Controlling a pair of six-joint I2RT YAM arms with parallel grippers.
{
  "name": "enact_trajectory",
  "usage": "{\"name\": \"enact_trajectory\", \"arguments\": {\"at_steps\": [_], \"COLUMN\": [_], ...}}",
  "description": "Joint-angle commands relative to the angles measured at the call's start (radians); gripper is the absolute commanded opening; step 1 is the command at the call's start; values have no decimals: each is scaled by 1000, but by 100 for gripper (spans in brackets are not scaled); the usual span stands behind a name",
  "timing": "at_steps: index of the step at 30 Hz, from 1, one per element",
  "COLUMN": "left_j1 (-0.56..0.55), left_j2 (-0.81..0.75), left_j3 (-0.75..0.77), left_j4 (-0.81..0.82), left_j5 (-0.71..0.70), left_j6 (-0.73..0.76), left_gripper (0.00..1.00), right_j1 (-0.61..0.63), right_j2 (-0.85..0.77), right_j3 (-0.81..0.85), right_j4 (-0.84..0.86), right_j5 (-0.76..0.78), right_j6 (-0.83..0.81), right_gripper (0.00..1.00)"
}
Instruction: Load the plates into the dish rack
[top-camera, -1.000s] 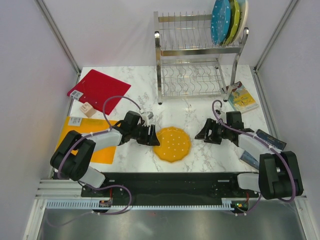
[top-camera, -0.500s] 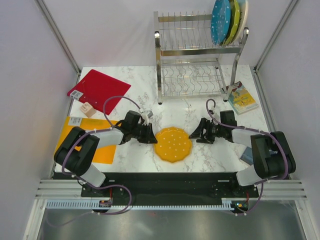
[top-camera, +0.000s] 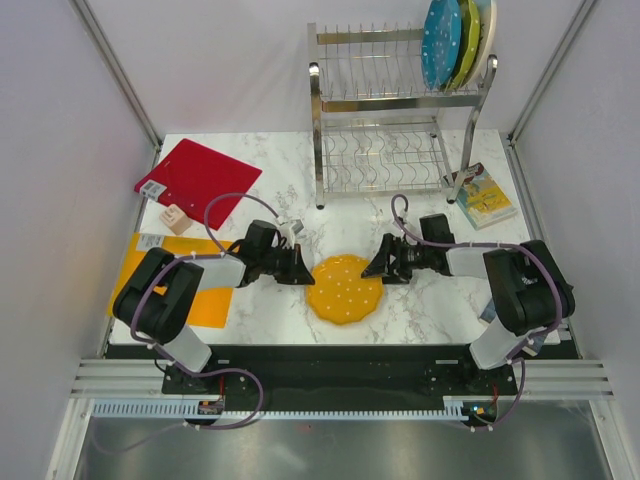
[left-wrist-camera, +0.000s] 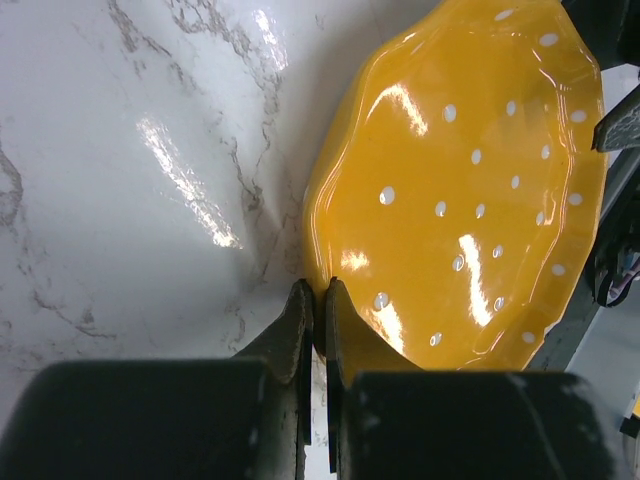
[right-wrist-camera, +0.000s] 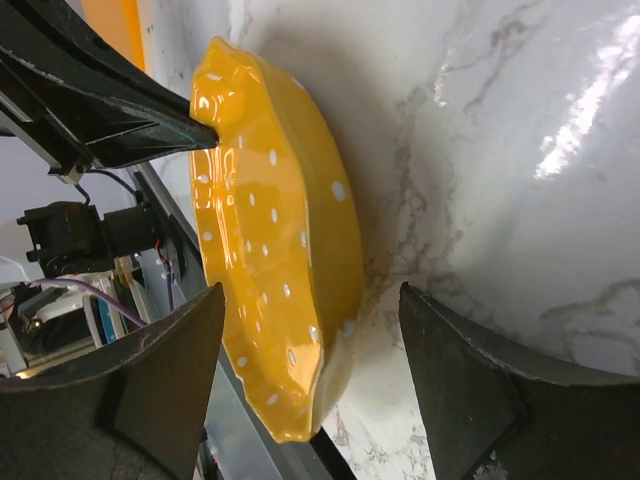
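An orange plate (top-camera: 345, 288) with white dots lies on the marble table between my two grippers. My left gripper (top-camera: 300, 272) is shut on its left rim; in the left wrist view the fingertips (left-wrist-camera: 318, 300) pinch the edge of the plate (left-wrist-camera: 460, 200). At the plate's right rim my right gripper (top-camera: 378, 268) stands open. In the right wrist view its jaws (right-wrist-camera: 310, 295) straddle the plate's edge (right-wrist-camera: 280, 250) without touching it. The dish rack (top-camera: 395, 110) stands at the back, with a blue plate (top-camera: 441, 45), a green plate (top-camera: 465, 40) and a cream plate (top-camera: 485, 25) upright in its top tier.
A red square board (top-camera: 197, 178) and a small beige block (top-camera: 178, 218) lie at the back left. An orange mat (top-camera: 135, 262) lies under the left arm. A picture booklet (top-camera: 483, 193) rests by the rack's right leg. The rack's lower tier holds nothing.
My left gripper has closed onto the orange plate's left rim. The right arm has slid left, bringing its open jaws up to the plate's right rim.
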Motion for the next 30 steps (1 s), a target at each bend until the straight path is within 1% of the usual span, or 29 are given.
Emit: {"name": "enact_trajectory", "arguments": {"at_steps": [1, 7, 10, 13, 14, 16, 17, 19, 20, 21, 23, 28, 29, 30], "left_j1": [6, 6, 6, 6, 6, 6, 5, 6, 6, 6, 6, 6, 6, 5], "left_j2": [19, 39, 49, 56, 55, 58, 59, 58, 58, 56, 49, 39, 39, 38], "left_j3": [31, 55, 61, 63, 63, 63, 64, 64, 64, 66, 67, 63, 61, 61], "left_j4": [61, 72, 74, 75, 77, 78, 78, 74, 69, 60, 49, 46, 49, 49], "left_j5": [24, 14, 12, 9, 6, 6, 0, -6, -20, -28, -60, -75, -77, -77], "left_j6": [-47, -57, -58, -60, -60, -60, -57, -54, -49, -43, -32, -11, -11, -9], "left_gripper": [2, 2, 2, 2, 2, 2, 2, 2, 2, 2, 2, 2, 2, 3], "right_j1": [45, 58, 61, 65, 67, 67, 65, 67, 67, 64, 64, 56, 55, 55], "right_j2": [72, 104, 109, 113, 115, 119, 121, 118, 115, 107, 98, 64, 61, 56], "right_j3": [14, 34, 32, 32, 35, 41, 44, 51, 54, 60, 69, 101, 103, 103], "right_j4": [-14, 0, 29, 63, 68, 75, 75, 74, 71, 69, 52, 0, -3, -4], "right_j5": [70, 50, 27, 4, 0, -8, -8, -17, -20, -28, -33, -42, -42, -42], "right_j6": [-18, 7, 24, 51, 57, 62, 62, 62, 62, 60, 57, 31, 27, 25], "right_gripper": [79, 79, 75, 66, 61, 56, 51, 45, 38, 36, 34, 32, 25, 20]}}
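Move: The orange plate's rim is already in the left gripper; its middle lies about 7 cm to that hand's right and 1 cm back. From the open right gripper the plate's middle is some 7 cm left, 3 cm back and 2 cm lower. The rack's near right foot stands about 13 cm ahead of the right hand and 15 cm to its right; the near left foot is 15 cm ahead of the left hand, 2 cm to its right. Slide the open right gripper about 2 cm left onto the plate's right-hand rim, then dip it roughly 1 cm while closing the fingers until they pinch the rim, and let it rise slightly. Keep the left fingers shut on the opposite rim and ease that hand forward by a good centimetre. ##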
